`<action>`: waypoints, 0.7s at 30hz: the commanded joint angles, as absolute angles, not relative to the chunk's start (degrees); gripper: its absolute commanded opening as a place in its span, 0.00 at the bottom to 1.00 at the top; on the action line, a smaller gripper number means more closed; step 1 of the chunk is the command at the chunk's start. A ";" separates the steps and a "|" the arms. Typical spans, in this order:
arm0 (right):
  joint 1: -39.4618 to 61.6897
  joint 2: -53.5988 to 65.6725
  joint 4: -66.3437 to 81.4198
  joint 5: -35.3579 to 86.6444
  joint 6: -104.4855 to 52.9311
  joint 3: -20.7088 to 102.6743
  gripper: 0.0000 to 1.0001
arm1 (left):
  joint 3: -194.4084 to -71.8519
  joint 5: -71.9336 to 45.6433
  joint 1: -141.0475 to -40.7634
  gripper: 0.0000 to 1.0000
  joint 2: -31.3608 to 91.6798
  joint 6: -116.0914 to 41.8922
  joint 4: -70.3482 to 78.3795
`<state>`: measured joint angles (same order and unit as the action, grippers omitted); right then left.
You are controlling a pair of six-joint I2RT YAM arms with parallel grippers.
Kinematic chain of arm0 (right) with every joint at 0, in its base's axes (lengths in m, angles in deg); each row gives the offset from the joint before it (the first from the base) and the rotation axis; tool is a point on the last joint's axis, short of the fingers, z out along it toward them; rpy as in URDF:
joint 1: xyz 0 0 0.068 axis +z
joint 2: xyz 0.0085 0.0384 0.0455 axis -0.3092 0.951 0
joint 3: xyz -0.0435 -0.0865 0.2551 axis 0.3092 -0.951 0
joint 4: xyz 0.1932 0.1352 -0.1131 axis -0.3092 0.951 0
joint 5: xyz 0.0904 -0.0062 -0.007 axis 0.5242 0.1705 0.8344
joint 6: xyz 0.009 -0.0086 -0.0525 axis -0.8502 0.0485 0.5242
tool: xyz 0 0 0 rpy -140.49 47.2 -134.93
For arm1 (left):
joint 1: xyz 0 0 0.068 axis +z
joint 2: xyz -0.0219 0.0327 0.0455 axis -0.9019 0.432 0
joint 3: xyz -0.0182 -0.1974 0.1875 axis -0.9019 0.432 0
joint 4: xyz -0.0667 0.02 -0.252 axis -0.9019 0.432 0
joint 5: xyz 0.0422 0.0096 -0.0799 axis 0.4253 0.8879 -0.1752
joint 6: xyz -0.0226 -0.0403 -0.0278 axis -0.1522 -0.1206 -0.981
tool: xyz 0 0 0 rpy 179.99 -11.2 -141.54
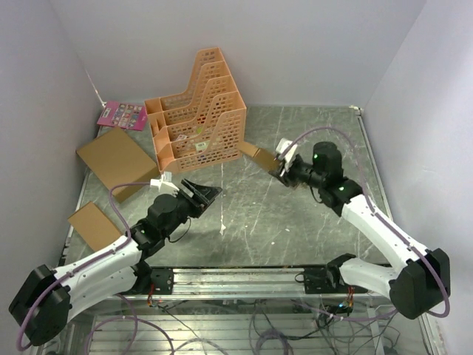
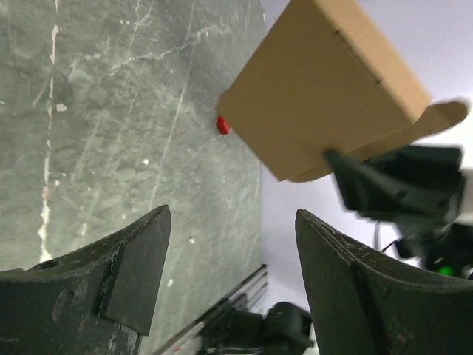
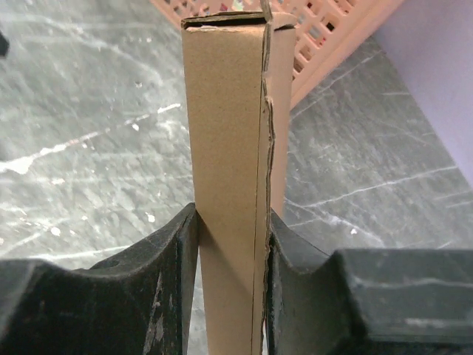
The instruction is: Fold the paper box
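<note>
The paper box (image 1: 258,156) is a brown cardboard piece folded into a flat shape with a flap still sticking out, held above the table just right of the orange rack. My right gripper (image 1: 281,172) is shut on it. In the right wrist view both fingers press the box's broad faces (image 3: 225,148) around the gripper's middle (image 3: 228,222). In the left wrist view the box (image 2: 318,96) hangs in the air, pinched by the right gripper (image 2: 347,174). My left gripper (image 1: 208,194) is open and empty over the middle of the table, its jaws (image 2: 233,222) spread wide and pointing toward the box.
An orange slotted file rack (image 1: 196,111) stands at the back centre. A larger flat cardboard piece (image 1: 117,159) and a smaller one (image 1: 94,224) lie at the left edge. A pink card (image 1: 123,114) lies at the back left. A small red bit (image 2: 222,126) lies on the table.
</note>
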<state>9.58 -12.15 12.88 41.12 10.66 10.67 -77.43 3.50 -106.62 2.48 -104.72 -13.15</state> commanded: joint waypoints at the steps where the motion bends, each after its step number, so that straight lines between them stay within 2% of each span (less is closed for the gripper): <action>1: 1.13 -10.30 18.04 57.65 -2.01 16.34 0.24 | -74.81 -0.02 -106.72 0.78 1.11 -89.81 -21.90; 6: -6.30 -4.54 20.12 72.29 -14.93 18.50 0.24 | -74.46 -1.72 -106.68 0.78 0.44 -84.26 -24.01; 11: -9.94 0.69 9.93 81.58 -33.80 13.18 0.24 | -73.61 -1.84 -106.66 0.78 -0.95 -81.92 -24.62; 16: -12.49 5.81 -6.11 82.99 -51.58 5.04 0.24 | -71.99 -1.60 -106.68 0.78 -1.83 -82.19 -25.78; 21: -13.22 10.80 -15.67 79.68 -63.27 -1.29 0.24 | -70.76 -1.77 -106.66 0.78 -0.98 -83.10 -27.69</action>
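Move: The right hand already pinches the paper box by its narrow side; the box stands edge-up, its middle about 5 cm ahead, 7 left and 3 below. The clear table it is taken over is roughly 6 cm back, 6 left and 16 below; the red block lies some 10 cm right, 1 ahead and 17 below. From the left hand that clear spot is about 15 cm right, 1 back and 14 below. Right hand, still pinching the box, rises slightly, then sinks about 10 cm, rolling nearly 80 degrees around its fingers. ##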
